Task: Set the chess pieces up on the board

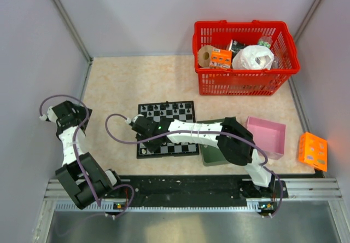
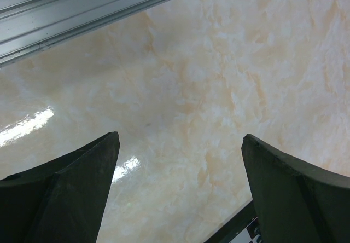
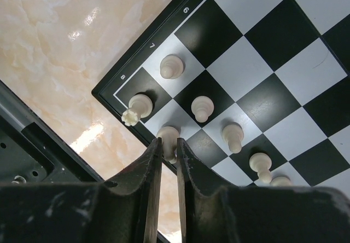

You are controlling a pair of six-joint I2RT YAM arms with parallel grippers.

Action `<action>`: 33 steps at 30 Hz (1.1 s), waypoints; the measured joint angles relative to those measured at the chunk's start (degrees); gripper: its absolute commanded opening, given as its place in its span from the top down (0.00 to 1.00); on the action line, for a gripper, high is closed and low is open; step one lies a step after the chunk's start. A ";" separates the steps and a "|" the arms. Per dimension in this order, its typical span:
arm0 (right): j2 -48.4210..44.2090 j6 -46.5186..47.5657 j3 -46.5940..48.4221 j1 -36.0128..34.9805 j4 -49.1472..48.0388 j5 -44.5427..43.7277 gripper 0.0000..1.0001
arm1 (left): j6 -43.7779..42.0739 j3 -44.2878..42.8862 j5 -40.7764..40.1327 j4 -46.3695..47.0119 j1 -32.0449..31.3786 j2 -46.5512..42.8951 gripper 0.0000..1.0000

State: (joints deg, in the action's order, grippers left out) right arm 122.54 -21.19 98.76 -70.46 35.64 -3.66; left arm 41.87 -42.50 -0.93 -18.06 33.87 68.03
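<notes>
The board (image 3: 257,62) fills the right wrist view, with its corner near row marks 7 and 8. A whitish rook (image 3: 136,107) leans on the corner square, and several whitish pawns, such as (image 3: 202,109), stand in a diagonal line. My right gripper (image 3: 169,142) is opening slightly at a whitish chess piece (image 3: 168,135) that stands on the edge square beside the rook. From above, the right gripper (image 1: 143,129) reaches over the board (image 1: 175,114), where black pieces line the far rows. My left gripper (image 2: 180,139) hangs open over bare tabletop, left of the board's corner (image 2: 240,229).
A red basket (image 1: 246,57) full of packages stands at the back right. A pink box (image 1: 266,136) and a dark green tray (image 1: 210,154) lie right of the board. An orange block (image 1: 312,151) sits at the far right. Grey walls enclose the table.
</notes>
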 measured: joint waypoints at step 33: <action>-37.46 -4.92 -31.15 14.21 -7.17 -8.20 0.57 | -0.02 0.61 2.82 0.02 0.96 -0.76 0.01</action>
State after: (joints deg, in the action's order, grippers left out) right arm 85.08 -26.11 67.61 -56.25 28.47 -11.86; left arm 41.85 -41.89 1.89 -18.04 34.83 67.26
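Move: The white piece between my right fingertips is already on its back-row square, its middle about 1 cm below my hand point. The corner rook stands some 3 cm to the left of it, a pawn 3 cm ahead of it. The green tray's nearest pieces lie roughly 23 cm right and 6 cm forward of my right hand, slightly lower. From my idle left hand, the placed piece is about 31 cm right and 12 cm back. I spread my right fingers from nearly shut to a bit under half open, letting go of the white piece and lifting clear beside the rook. I rise about 11 cm, then swing fast to the right and somewhat forward, around 16 cm across the board towards the pieces in the green tray, turning the wrist clockwise some 25 degrees. ##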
